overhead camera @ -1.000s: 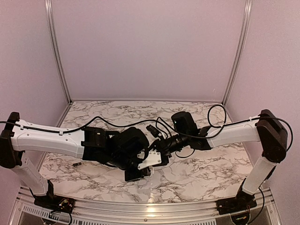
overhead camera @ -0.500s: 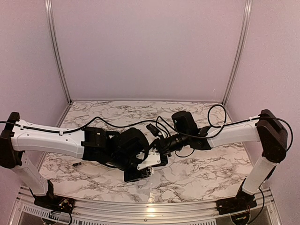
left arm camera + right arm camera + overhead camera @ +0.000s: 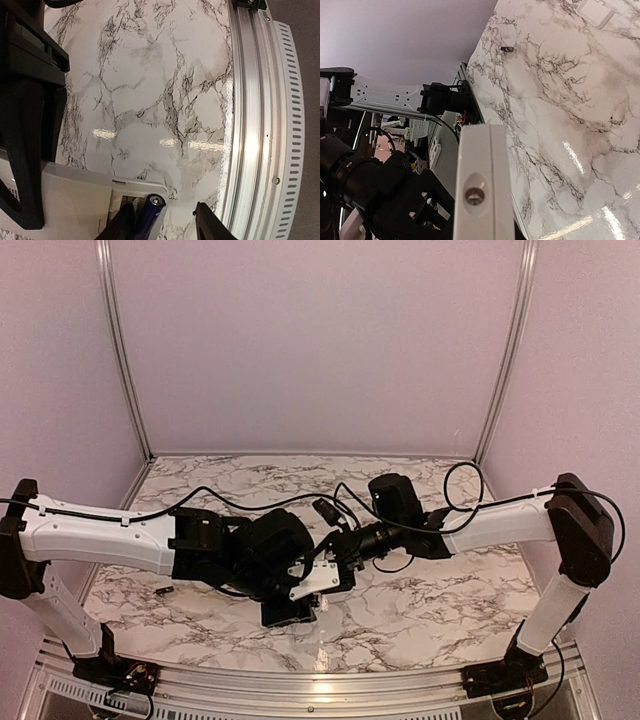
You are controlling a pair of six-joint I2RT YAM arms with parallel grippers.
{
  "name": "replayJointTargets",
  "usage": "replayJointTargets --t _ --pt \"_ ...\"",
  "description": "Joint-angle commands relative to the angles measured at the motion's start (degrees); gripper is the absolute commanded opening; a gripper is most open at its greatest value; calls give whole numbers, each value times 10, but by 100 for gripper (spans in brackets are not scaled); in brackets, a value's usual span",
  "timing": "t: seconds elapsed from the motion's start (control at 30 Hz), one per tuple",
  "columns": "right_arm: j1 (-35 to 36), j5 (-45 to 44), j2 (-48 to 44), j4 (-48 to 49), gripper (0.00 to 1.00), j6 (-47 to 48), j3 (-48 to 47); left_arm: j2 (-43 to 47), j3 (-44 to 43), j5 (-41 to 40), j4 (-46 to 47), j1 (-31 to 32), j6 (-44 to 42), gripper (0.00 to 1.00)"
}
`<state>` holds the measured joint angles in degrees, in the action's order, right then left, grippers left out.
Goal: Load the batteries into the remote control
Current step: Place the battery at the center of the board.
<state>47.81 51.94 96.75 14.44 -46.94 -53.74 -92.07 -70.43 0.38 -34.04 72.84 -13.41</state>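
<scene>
The remote control (image 3: 318,580) is held above the marble table, back side facing the left wrist camera, with my right gripper (image 3: 342,562) shut on it. The right wrist view shows its white end face (image 3: 485,185) close up. One of the batteries (image 3: 150,212), dark blue, lies in the open compartment at the remote's corner (image 3: 85,195). My left gripper (image 3: 165,226) stands open around that corner. One of its fingers (image 3: 121,224) is beside the battery and the other is well clear to the right. A second small dark cylinder (image 3: 506,49) lies on the table far to the left (image 3: 162,590).
The aluminium rail (image 3: 260,115) of the table's near edge runs just right of the left gripper. A small flat white piece (image 3: 594,12) lies on the marble. Both arms meet over the table's middle front, and black cables (image 3: 300,502) hang between them.
The left jaws have spread apart, leaving the battery in the remote's compartment. The left gripper has drifted slightly to the left. The right gripper still holds the remote in about the same place.
</scene>
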Motion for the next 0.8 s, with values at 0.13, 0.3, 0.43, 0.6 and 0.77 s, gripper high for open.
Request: replayJointTargets --t 0.13,0.3,0.43,0.6,0.77 --pt "2 37 1 23 0 -13 -12 44 16 -32 7 -24 18 52" --pt "2 37 1 26 0 -15 -8 51 16 -44 12 -28 24 55" --pt "1 38 4 28 0 -15 -8 77 18 -56 15 -36 32 57" --pt "-8 35 5 37 0 -16 -6 174 60 -69 70 -54 87 78" --pt "-22 30 1 55 0 -17 -2 300 152 -166 160 -74 247 99"
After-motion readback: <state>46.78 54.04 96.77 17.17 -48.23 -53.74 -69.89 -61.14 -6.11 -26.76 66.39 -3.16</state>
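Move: The battery I'm placing is between my partly open left fingers, practically at the hand point and about 1 cm below it, in the near end of the remote. The remote's middle is some 7 cm ahead of my left hand, level left-right. The spare battery lies on the table about 30 cm to that hand's left, 8 cm ahead and 14 cm below. From my right hand, the battery being placed is about 8 cm back, level left-right and 1 cm below. I ease my left fingers wider around the battery while lifting barely 2 cm, then spread them fully and pull away faster, up about 10 cm in all and 6 cm left and 5 cm forward. The fingers come free and swing up some 25 degrees to point more to the right across at the remote. My right hand keeps its pinch on the remote, rising only about 1 cm. ##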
